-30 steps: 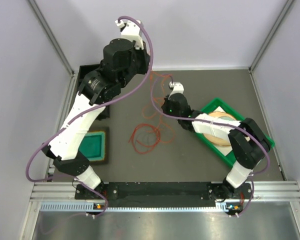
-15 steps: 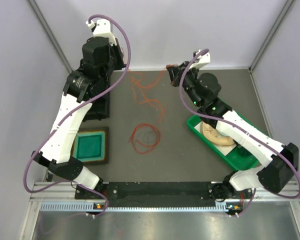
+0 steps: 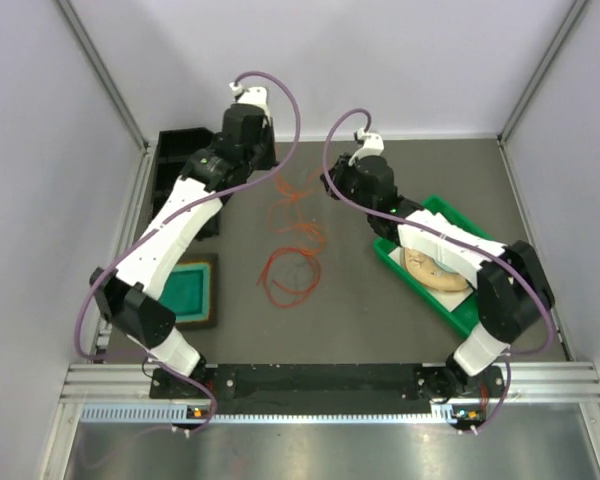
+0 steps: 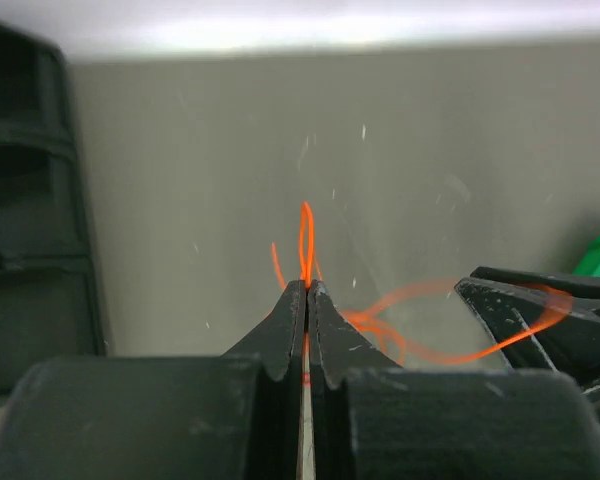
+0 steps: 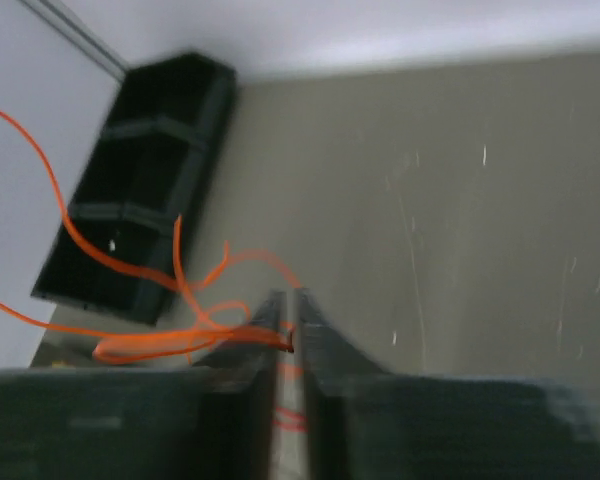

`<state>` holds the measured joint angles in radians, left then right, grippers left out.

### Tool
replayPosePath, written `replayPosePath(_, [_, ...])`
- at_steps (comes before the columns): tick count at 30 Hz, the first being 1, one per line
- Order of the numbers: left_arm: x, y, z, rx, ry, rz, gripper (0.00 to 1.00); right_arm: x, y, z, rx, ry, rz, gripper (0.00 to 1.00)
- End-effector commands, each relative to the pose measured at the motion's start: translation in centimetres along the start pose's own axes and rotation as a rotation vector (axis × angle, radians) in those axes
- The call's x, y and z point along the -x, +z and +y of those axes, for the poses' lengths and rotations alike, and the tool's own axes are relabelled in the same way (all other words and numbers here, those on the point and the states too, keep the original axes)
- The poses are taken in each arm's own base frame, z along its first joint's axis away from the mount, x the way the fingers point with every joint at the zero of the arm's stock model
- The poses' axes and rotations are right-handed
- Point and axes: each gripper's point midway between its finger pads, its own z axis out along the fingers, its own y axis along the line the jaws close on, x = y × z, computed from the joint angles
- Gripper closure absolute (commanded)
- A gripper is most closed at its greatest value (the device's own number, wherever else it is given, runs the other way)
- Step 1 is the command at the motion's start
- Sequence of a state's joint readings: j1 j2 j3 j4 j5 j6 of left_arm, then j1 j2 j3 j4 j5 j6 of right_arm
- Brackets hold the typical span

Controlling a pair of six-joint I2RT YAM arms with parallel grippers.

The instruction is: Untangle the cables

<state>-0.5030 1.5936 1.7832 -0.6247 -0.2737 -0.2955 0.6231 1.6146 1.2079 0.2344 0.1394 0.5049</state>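
The cables are thin orange-red cords. One bunch of strands (image 3: 298,215) hangs between my two grippers over the far middle of the table. A loose loop (image 3: 290,275) lies flat nearer the front, with a thin dark cable (image 3: 300,266) inside it. My left gripper (image 3: 275,172) (image 4: 307,287) is shut on an orange strand (image 4: 306,240) that sticks up past its tips. My right gripper (image 3: 327,186) (image 5: 291,300) is starting to open on orange strands (image 5: 170,342) that trail off to its left. In the left wrist view the right gripper's dark fingers (image 4: 540,315) show with a strand curving to them.
A green tray (image 3: 500,300) on the right holds a tan coil (image 3: 435,268). A black compartment box (image 3: 175,160) (image 5: 140,180) (image 4: 25,220) stands at the back left. A teal pad in a black frame (image 3: 183,290) lies front left. Purple hoses arch over both arms.
Half a second ago the grippers were wide apart with the strands hanging between them. Both have come inward and lower, so the strands now sag in a bunch. The floor loop has not moved.
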Motion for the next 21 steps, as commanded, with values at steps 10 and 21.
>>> replayPosePath(10, [-12.3,7.6,-2.6,-0.12,-0.012,0.319,0.47,-5.9,-2.4,-6.6,-0.112,0.163,0.272,0.26])
replayPosePath(21, [-16.9,8.0,-2.6,-0.154,0.177,0.404,0.01,-6.4,-9.5,-10.4,-0.248,0.116,0.29,0.25])
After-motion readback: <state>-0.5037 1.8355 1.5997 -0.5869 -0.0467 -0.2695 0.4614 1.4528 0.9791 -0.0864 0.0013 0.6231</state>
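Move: Both grippers still pinch the orange cable. Its low coils lie under the left hand, about 33 cm down, 2 cm ahead and 6 cm to the right; the red cable loop is on the table 11 cm back and 2 cm right, and the black organizer 13 cm ahead and 24 cm left. From the right hand the coils are 2 cm ahead, 4 cm left and 24 cm down, the green bin 9 cm back and 34 cm right. Drop both grippers quickly and let go of the orange cable on the way down, the right one opening at once, the left a moment later. Bring the left about 18 cm down and slightly right over the coils, tipping its fingers down some 20 degrees. Sink the right about 10 cm with a like tilt, then draw it level to the right and back, clear of the cable. ##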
